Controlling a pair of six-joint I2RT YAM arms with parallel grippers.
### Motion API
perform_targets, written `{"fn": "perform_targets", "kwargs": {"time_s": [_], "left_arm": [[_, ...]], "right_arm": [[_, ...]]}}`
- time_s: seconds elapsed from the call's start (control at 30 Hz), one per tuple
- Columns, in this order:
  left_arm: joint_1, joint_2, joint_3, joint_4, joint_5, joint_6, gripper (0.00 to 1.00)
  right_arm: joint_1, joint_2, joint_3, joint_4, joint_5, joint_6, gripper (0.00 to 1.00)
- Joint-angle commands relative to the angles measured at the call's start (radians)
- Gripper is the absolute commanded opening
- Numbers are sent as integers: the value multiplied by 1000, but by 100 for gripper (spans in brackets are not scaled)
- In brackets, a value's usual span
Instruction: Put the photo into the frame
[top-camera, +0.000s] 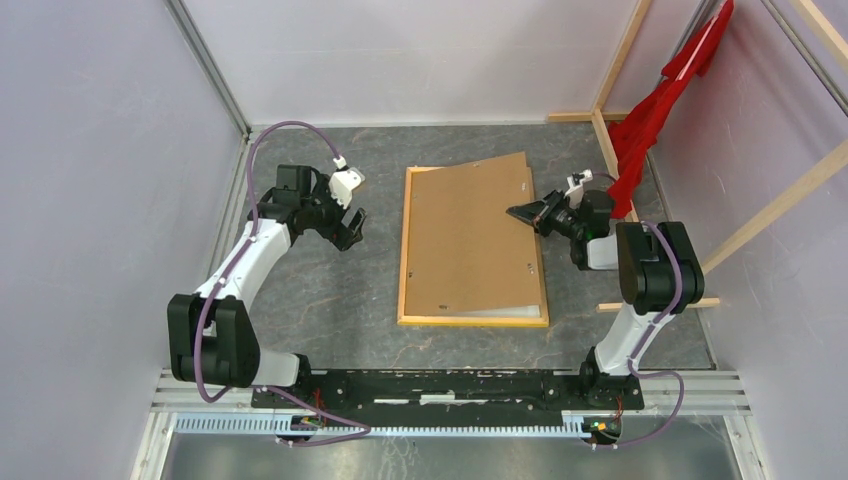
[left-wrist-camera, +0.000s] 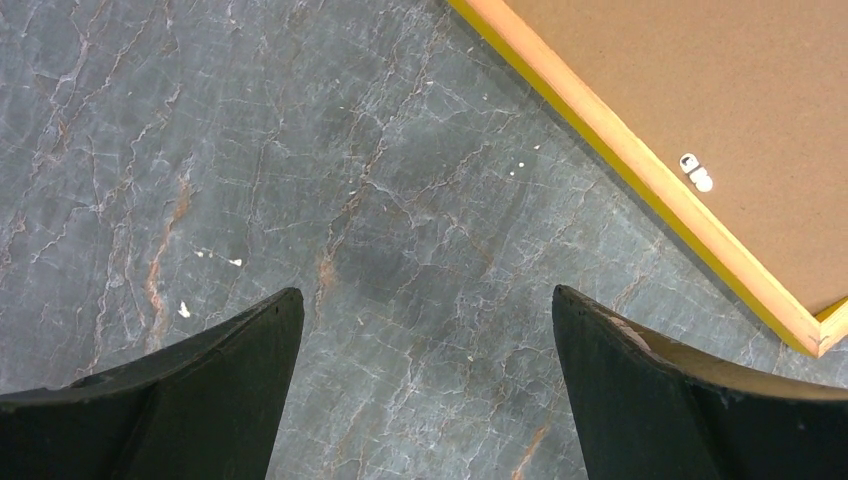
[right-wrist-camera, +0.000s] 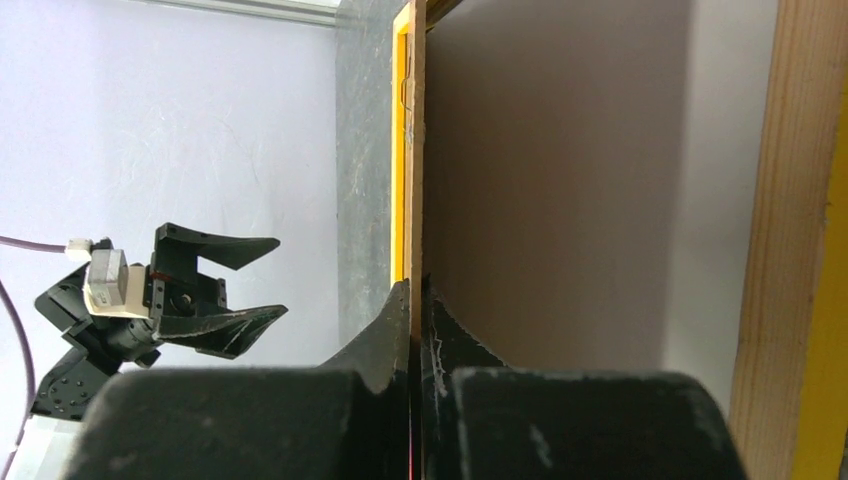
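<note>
The frame (top-camera: 402, 250) lies face down mid-table, its wood back up and a yellow edge showing in the left wrist view (left-wrist-camera: 640, 180). A brown backing board (top-camera: 465, 240) lies skewed over it, its right side raised. My right gripper (top-camera: 512, 213) is shut on that board's right edge, the board (right-wrist-camera: 550, 180) standing thin between the jaws (right-wrist-camera: 415, 290). The photo shows only as a white strip (top-camera: 505, 312) under the board and a pale sheet (right-wrist-camera: 715, 200) inside the frame's rail (right-wrist-camera: 800, 200). My left gripper (top-camera: 352, 228) hangs open over bare table (left-wrist-camera: 425, 295), left of the frame.
Bare wooden beams (top-camera: 770, 215) with a red cloth (top-camera: 650, 110) stand at the back right, close behind my right arm. A short beam (top-camera: 660, 303) lies on the table by the right arm's base. Pale walls close in the table on three sides.
</note>
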Motion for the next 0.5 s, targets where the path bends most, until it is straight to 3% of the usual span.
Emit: {"fn": "perform_targets", "kwargs": {"time_s": [0.0, 0.27, 0.47], "left_arm": [[-3, -1, -5, -2, -11, 48, 100], [-3, -7, -24, -2, -20, 64, 100], [-3, -16, -34, -2, -30, 75, 100]], "right_arm": [[50, -4, 38, -4, 14, -85, 0], [106, -30, 69, -187, 91, -212, 18], [163, -71, 114, -406, 229, -340, 48]]}}
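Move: Below the right hand, which still pinches the backing board by its lifted right edge, lies the yellow-sided frame: its middle is about 7 cm to the left, 4 cm back and 8 cm down. The board's own middle is some 6 cm left, 3 cm back and 4 cm lower than the hand, and the frame's right rail runs about 5 cm to its right. From the idle left hand the frame's middle lies about 22 cm right, level ahead, 12 cm below. Shoving the held board leftward about 3 cm first, the right hand then sinks some 3.5 cm towards the frame, easing back slightly, while its fingers tip downward by roughly 10 degrees. The shut fingers begin to part early in the shove and stand nearly half open at the end, one over the board's face and the other beyond its right edge, letting go of the pinch. ##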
